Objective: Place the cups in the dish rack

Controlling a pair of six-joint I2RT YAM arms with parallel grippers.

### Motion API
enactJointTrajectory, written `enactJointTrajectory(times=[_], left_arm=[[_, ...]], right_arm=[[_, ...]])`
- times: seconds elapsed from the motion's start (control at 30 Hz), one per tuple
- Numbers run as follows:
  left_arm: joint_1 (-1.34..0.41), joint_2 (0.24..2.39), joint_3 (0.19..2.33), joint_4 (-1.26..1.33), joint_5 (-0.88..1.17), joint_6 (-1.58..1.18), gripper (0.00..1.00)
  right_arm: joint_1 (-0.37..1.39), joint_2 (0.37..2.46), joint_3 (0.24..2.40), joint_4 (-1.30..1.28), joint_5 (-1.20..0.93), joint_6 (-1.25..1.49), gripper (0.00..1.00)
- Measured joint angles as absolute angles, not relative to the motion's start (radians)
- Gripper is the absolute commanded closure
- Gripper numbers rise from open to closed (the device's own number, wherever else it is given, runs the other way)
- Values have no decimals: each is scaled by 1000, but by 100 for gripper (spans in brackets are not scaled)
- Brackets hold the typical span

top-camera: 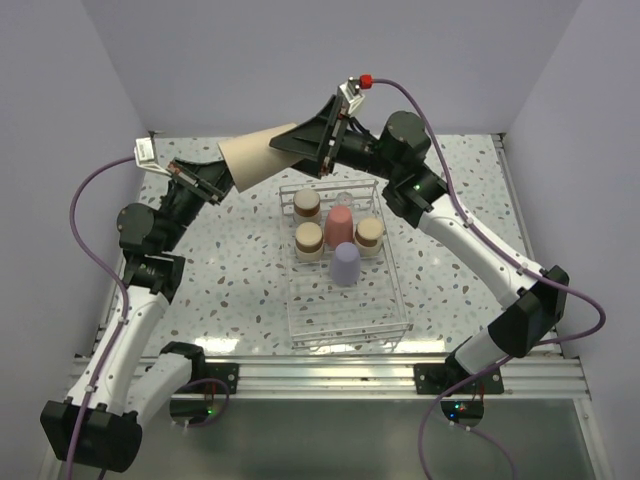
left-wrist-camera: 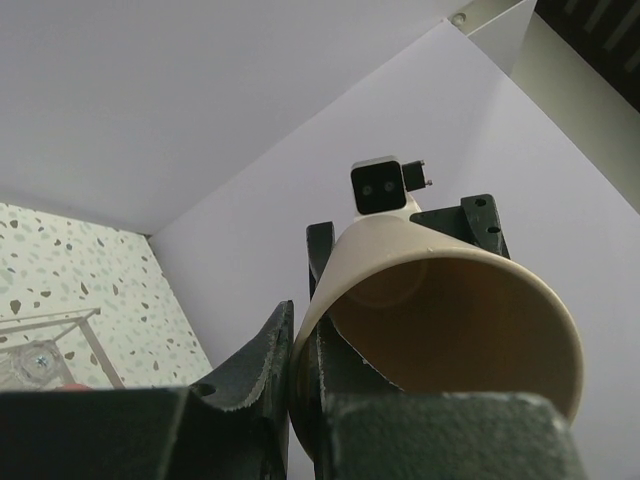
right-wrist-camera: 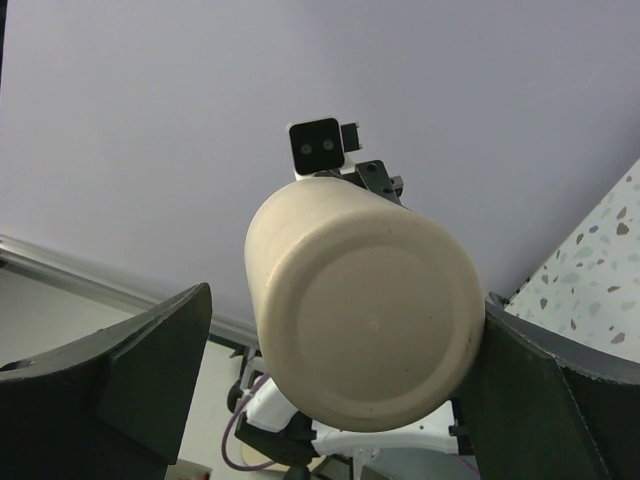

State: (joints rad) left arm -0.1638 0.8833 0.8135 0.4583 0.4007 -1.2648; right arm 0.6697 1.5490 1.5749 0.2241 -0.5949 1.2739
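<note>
A beige cup (top-camera: 258,157) hangs on its side in the air behind the dish rack (top-camera: 350,318). My left gripper (top-camera: 226,180) is shut on its rim, one finger inside and one outside, as the left wrist view shows on the cup (left-wrist-camera: 450,340). My right gripper (top-camera: 303,148) stands open around the cup's base (right-wrist-camera: 370,320); its right finger (right-wrist-camera: 545,375) is at the cup's edge and the left finger (right-wrist-camera: 150,370) stands apart. In the rack stand a coral cup (top-camera: 339,226), a lavender cup (top-camera: 345,264) and three upside-down brown-grey cups (top-camera: 307,204).
The rack sits mid-table on the speckled top (top-camera: 230,290). White walls close in the back and both sides. My right arm reaches over the rack's far end. A tiny clear cup (top-camera: 345,198) seems to stand at the rack's back.
</note>
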Motion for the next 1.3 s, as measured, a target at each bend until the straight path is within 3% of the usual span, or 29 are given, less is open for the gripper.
enactJointTrajectory(times=[0.23, 0.6, 0.77, 0.97, 1.0, 1.17, 1.2, 1.3], left_arm=[[-164, 881, 830, 410, 409, -1237, 100], [-163, 845, 842, 347, 405, -1185, 100], [-157, 831, 843, 343, 390, -1166, 100], [-157, 830, 850, 343, 390, -1151, 100], [-157, 830, 852, 342, 389, -1147, 100], [-157, 830, 862, 331, 380, -1123, 100], [-157, 830, 866, 323, 378, -1116, 99], [-157, 831, 896, 286, 371, -1083, 80]], right_arm=[[674, 1549, 1578, 189, -593, 1264, 11], [685, 1566, 1607, 180, -593, 1304, 7], [699, 1584, 1637, 179, -586, 1305, 9], [706, 1585, 1640, 177, -568, 1302, 31], [706, 1587, 1640, 178, -567, 1303, 41], [706, 1602, 1660, 180, -568, 1309, 73], [706, 1605, 1664, 178, -568, 1308, 76], [706, 1617, 1687, 174, -572, 1307, 85]])
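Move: The tan cup lies sideways in the air between the hands: its middle is about 5 cm to the left hand's right, 3 cm ahead and 2 cm above. From the right hand it is some 3 cm to the left, 1 cm back and 2 cm below. Down in the rack, some 40 cm below the right hand, the rear-left banded cup stands about 9 cm ahead and 4 cm right, the front-left banded cup 2 cm ahead and 4 cm right, and the red cup 5 cm ahead and 11 cm right. The right hand, its jaws wide open around the tan cup's base end, dips slightly, then eases about 2 cm to the left and some 2 cm back up while its jaws close by roughly a quarter, until they clasp the cup's side walls near the base. The left hand keeps its pinch on the rim wall throughout, sinking half a centimetre and then rising about 1.5 cm as it drifts some 1 cm left and a little back, with its wrist tilting about 10 degrees, left side up. ##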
